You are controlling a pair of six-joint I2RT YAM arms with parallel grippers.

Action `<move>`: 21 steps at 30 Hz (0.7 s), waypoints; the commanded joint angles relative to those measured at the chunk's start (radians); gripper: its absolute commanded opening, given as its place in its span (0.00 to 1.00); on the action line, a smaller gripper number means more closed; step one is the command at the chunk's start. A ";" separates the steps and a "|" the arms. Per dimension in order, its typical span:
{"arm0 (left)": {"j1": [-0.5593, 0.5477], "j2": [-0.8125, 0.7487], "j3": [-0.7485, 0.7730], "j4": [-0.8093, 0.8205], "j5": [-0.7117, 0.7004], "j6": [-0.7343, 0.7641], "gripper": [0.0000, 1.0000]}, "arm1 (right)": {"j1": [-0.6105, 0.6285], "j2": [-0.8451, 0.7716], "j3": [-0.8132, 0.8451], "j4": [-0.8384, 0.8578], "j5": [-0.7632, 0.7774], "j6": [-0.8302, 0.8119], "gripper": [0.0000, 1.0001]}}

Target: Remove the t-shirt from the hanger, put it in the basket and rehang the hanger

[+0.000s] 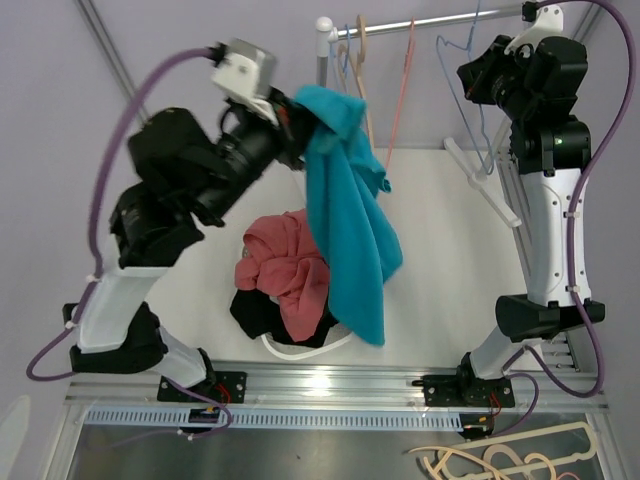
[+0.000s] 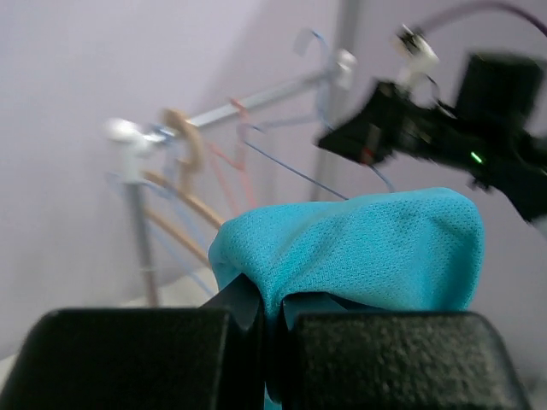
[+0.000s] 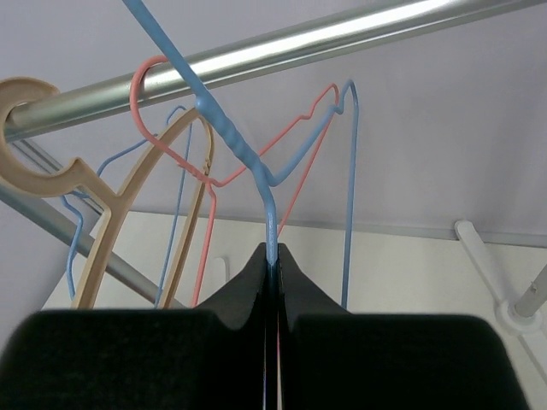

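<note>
My left gripper (image 1: 290,118) is shut on a fold of the teal t-shirt (image 1: 350,220), which hangs free from it over the table. In the left wrist view the teal cloth (image 2: 359,248) bulges out above my fingers (image 2: 171,359). My right gripper (image 1: 470,80) is shut on the wire of a bare blue hanger (image 3: 248,158), high by the metal rail (image 3: 282,47). In the right wrist view the wire enters between my closed fingertips (image 3: 273,256). The blue hanger (image 1: 470,95) carries no cloth.
A basket (image 1: 290,345) of red and black clothes (image 1: 285,265) sits on the white table below the shirt. Wooden, pink and blue hangers (image 1: 365,70) hang on the rail. A white rack post (image 1: 323,45) stands behind. More hangers (image 1: 500,460) lie at the front edge.
</note>
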 commanded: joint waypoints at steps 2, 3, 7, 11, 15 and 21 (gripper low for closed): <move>0.101 -0.088 0.000 0.183 -0.098 0.137 0.01 | -0.019 0.028 0.072 0.089 -0.044 0.017 0.00; 0.128 -0.094 0.000 0.193 -0.100 0.146 0.01 | -0.023 0.044 0.079 0.100 -0.048 0.022 0.00; 0.164 -0.121 -0.006 0.239 -0.118 0.197 0.01 | -0.042 0.088 0.102 0.130 -0.079 0.042 0.00; 0.174 -0.145 -0.025 0.243 -0.140 0.209 0.01 | -0.054 0.140 0.129 0.149 -0.099 0.055 0.00; 0.174 -0.199 -0.149 0.264 -0.141 0.174 0.01 | -0.057 0.186 0.129 0.166 -0.120 0.072 0.00; 0.178 -0.197 -0.160 0.261 -0.152 0.185 0.01 | -0.051 0.205 0.068 0.178 -0.125 0.080 0.00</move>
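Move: Some 10 cm ahead of the right hand, which holds the blue hanger, and about 12 cm higher runs the rack's rail; the pink hanger hangs roughly 12 cm to this hand's left and 10 cm farther out. Under the left hand, which keeps the teal t-shirt, the basket lies about 50 cm below, 2 cm ahead and 4 cm left, the red t-shirt heaped in it some 6 cm ahead and 5 cm left. The rack's left post stands about 28 cm straight ahead. Sweeping the still-pinched teal t-shirt high to the left, the left hand travels about 13 cm left and 8 cm up, turning some 20 degrees counter-clockwise and tipping its fingers up, then eases back down a few centimetres. Meanwhile the right hand carries the blue hanger about 8 cm forward towards the rail, sinking about 4 cm in the second half to bring the hook onto it; both grips stay shut. ##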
